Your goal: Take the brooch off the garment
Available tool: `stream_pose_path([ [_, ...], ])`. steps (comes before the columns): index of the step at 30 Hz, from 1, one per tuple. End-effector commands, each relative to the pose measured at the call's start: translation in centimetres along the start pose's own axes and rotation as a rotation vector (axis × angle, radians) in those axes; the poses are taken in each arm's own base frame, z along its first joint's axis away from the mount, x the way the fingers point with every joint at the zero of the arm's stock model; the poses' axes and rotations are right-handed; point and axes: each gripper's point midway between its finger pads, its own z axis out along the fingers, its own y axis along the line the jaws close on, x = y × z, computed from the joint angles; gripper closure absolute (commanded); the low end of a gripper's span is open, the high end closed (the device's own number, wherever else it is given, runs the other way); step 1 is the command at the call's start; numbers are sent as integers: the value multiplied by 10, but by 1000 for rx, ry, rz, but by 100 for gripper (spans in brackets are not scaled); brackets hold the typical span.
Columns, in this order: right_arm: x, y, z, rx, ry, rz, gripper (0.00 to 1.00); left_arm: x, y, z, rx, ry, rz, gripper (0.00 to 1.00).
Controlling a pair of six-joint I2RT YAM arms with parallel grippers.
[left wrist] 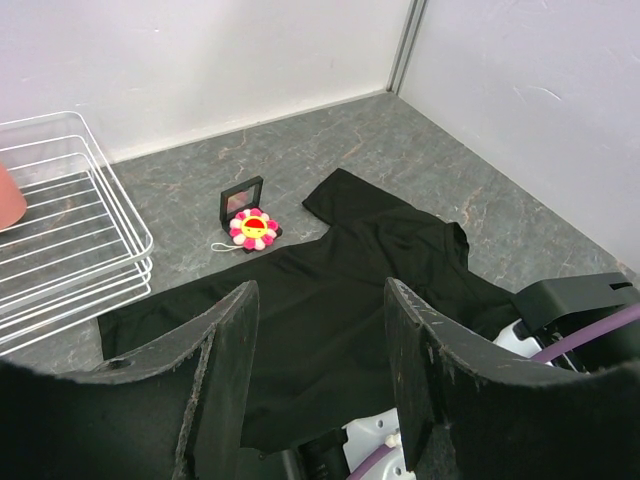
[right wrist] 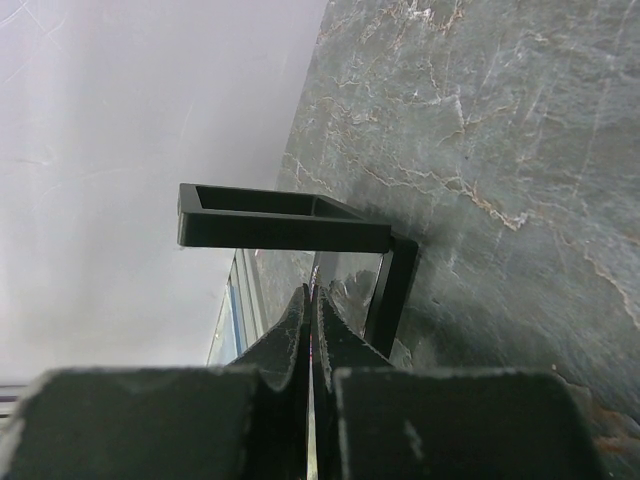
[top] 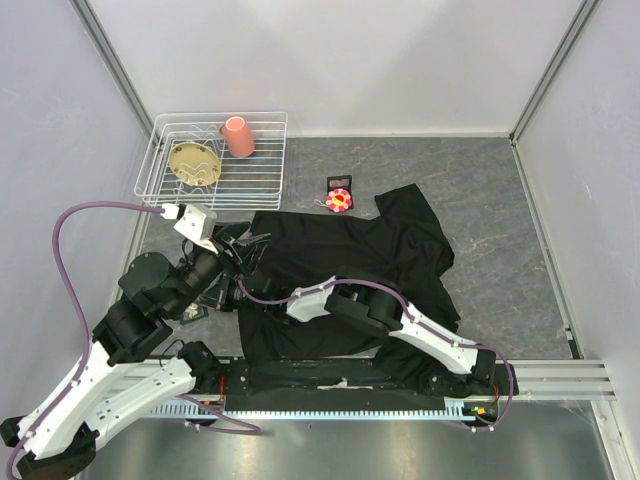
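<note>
The garment (top: 340, 265) is a black short-sleeved shirt spread on the grey stone floor, and the left wrist view shows it too (left wrist: 330, 290). The brooch (top: 340, 199) is a pink, yellow and red flower. It lies just beyond the shirt's far edge, apart from the cloth, on the base of a small open black mirror case (left wrist: 242, 197). The brooch (left wrist: 252, 228) has a thin white loop. My left gripper (left wrist: 322, 300) hangs open over the shirt's left part, holding nothing. My right gripper (right wrist: 311, 292) is shut, pointing at a black frame (right wrist: 285, 230).
A white wire basket (top: 220, 117) at the back left holds a pink cup (top: 238, 136) and a tan dish (top: 193, 162). The right arm (top: 340, 303) lies across the shirt's near part, under the left gripper. Walls close in the left, back and right.
</note>
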Motion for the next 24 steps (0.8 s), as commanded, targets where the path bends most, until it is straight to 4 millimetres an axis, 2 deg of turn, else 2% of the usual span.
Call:
stream_pose_path([
  [1, -8, 16, 3, -69, -26, 8, 99, -23, -6, -1, 17, -72, -51, 41],
  [4, -9, 14, 2, -74, -29, 20, 98, -21, -6, 0, 17, -69, -49, 41],
  [11, -10, 11, 2, -53, -32, 15, 82, -17, -6, 0, 19, -61, -49, 41],
  [24, -11, 9, -5, -17, -49, -14, 71, -12, -5, -2, 19, -58, -53, 41],
])
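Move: The right hand, reaching far across to its left with the brooch in its shut fingers, is at the open black box: the box's middle is about 3 cm farther left, level fore and aft, and 2 cm below. The garment's middle lies some 32 cm to the right and 5 cm ahead; the flower charm about 25 cm ahead and 31 cm right. From the idle left hand that box is about 20 cm left, 1 cm back and 33 cm below. The right hand stays over the box's tray, its fingers still pointing left just behind the upright lid, rising only about half a centimetre before settling most of the way back. Its shut fingers spread one above the other to about a quarter open, easing the grip on the brooch, which still seems to lie against the lower fingertip. ##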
